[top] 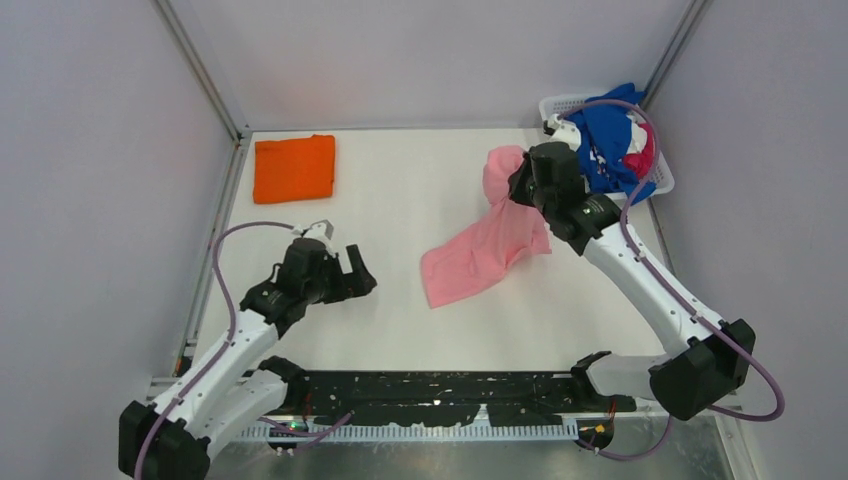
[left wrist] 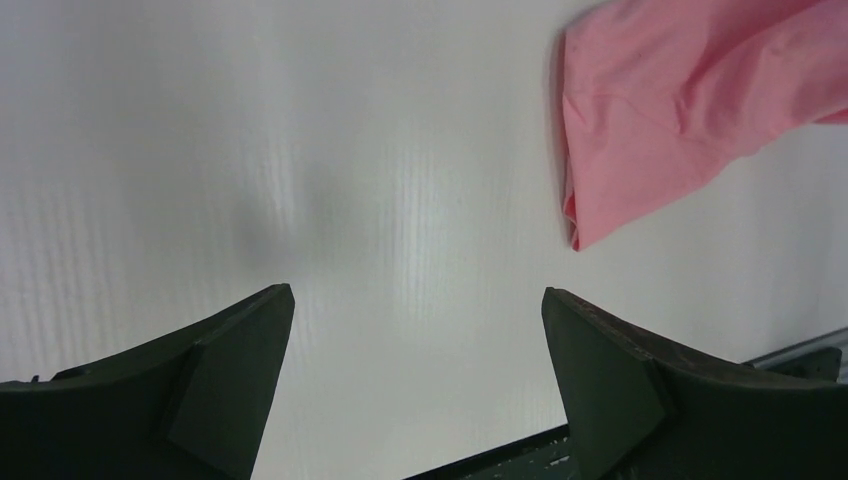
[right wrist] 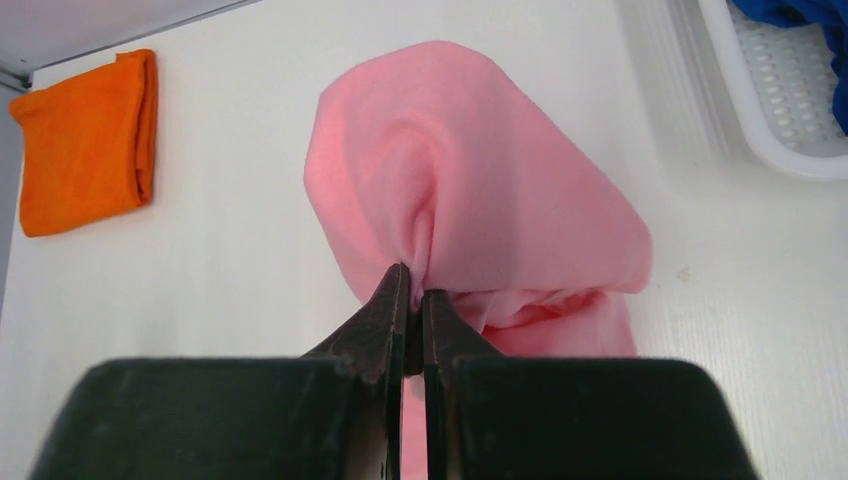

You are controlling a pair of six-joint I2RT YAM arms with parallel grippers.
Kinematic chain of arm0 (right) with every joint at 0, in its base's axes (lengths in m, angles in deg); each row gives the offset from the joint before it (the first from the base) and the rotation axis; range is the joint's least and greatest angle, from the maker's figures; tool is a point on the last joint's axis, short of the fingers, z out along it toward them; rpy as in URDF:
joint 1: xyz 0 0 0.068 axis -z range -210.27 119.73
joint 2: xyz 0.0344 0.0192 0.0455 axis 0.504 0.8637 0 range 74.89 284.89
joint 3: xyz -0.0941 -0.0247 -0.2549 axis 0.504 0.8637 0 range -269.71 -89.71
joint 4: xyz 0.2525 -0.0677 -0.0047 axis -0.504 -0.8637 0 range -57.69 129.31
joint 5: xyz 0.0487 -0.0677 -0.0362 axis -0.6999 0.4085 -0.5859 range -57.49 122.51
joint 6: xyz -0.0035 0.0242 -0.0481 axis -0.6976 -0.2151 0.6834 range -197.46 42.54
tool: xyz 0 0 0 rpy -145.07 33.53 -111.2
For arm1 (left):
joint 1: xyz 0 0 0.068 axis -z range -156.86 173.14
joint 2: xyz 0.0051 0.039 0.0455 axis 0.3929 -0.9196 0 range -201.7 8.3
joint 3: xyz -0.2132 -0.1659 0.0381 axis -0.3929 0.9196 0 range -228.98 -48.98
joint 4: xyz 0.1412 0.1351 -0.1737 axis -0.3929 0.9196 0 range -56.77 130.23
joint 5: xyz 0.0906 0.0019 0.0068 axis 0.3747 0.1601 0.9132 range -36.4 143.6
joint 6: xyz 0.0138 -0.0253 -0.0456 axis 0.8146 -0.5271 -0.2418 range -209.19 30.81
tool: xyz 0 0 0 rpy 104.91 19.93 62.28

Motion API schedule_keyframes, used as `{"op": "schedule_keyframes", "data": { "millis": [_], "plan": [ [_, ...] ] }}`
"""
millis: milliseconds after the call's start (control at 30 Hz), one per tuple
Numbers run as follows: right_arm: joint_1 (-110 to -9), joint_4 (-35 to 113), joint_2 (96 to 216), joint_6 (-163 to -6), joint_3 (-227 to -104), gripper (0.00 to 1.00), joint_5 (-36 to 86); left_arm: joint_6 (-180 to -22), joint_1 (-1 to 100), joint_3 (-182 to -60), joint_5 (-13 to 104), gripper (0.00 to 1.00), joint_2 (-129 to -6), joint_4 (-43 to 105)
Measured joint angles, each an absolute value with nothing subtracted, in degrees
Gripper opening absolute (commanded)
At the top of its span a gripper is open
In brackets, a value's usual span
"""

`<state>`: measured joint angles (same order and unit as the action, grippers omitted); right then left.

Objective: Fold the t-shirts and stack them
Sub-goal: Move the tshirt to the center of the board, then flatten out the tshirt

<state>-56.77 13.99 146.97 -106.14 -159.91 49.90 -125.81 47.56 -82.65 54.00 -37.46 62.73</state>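
Note:
A light pink t-shirt (top: 480,250) hangs from my right gripper (top: 518,185), which is shut on a pinch of its fabric (right wrist: 415,285); its lower part trails on the white table. The pink t-shirt (right wrist: 470,190) drapes over and in front of the shut jaws. A folded orange t-shirt (top: 294,167) lies flat at the far left of the table, also seen as the orange t-shirt (right wrist: 88,140). My left gripper (top: 358,272) hovers open over bare table, left of the pink t-shirt (left wrist: 680,100), with nothing between its fingers (left wrist: 235,360).
A white slatted basket (top: 655,190) at the far right corner holds royal blue (top: 605,140), magenta and white t-shirts in a heap. Grey walls with metal posts enclose the table. A black strip runs along the near edge.

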Motion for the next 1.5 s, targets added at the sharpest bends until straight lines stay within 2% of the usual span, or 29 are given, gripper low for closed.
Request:
{"op": "schedule_keyframes", "data": {
  "millis": [300,500,567,633,667,700,767,833,933,1233,1500],
  "plan": [
    [-56.8,13.5,156.5,-106.3,-163.9,0.05,53.9,-125.9,51.1,-83.7,43.6,0.99,-53.3,54.4],
    [-56.8,13.5,169.1,-106.0,-173.9,0.13,56.5,-126.3,55.7,-89.3,41.4,0.93,-63.2,51.3],
    [-56.7,13.2,174.2,-105.6,-178.6,0.27,56.8,-126.5,57.4,-91.4,40.9,0.91,-66.5,49.9],
    [-56.7,12.9,179.4,-104.9,-183.3,0.60,56.4,-126.6,58.9,-93.4,40.7,0.86,-70.0,48.8],
    [-56.7,12.8,181.7,-104.2,-185.3,0.70,55.7,-126.6,59.7,-94.5,40.7,0.84,-71.9,48.6],
    [-56.6,12.7,183.1,-104.1,-186.3,0.87,55.1,-126.6,60.3,-95.6,40.7,0.83,-74.0,48.5],
    [-56.7,12.3,184.6,-102.9,-186.8,1.00,54.0,-126.7,61.6,-97.9,40.6,0.82,-78.5,48.3],
    [-56.6,11.9,184.2,-102.1,-185.8,0.96,54.0,-126.7,62.6,-98.9,40.6,0.80,-81.2,48.3],
    [-56.3,13.7,179.5,-101.5,-180.6,0.95,55.3,-126.7,64.1,-99.9,40.9,0.77,-83.9,48.6],
    [-47.1,20.2,148.3,-105.2,-154.3,0.95,57.8,-127.6,69.8,-105.6,44.7,0.67,-89.2,51.7],
    [-42.4,20.8,135.5,-106.7,-140.8,0.96,59.9,-129.5,74.1,-111.0,50.4,0.59,-93.1,57.0]
  ]
}}
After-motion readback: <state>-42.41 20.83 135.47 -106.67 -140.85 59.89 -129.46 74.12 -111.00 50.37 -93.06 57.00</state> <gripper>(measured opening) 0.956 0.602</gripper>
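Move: The right hand holds the pink t-shirt's top end; the bare board for it lies some 14 cm ahead, 8 cm left and 26 cm below, with the basket about 22 cm ahead, 17 cm right and 23 cm below. The t-shirt's near corner lies about 18 cm right of the left hand, 3 cm back and 12 cm below; its other lying corner is 12 cm farther out and 3 cm left of that. Right hand carries t-shirt about 13 cm forward, releases, retreats; left sweeps 20 cm right, down to near corner. ##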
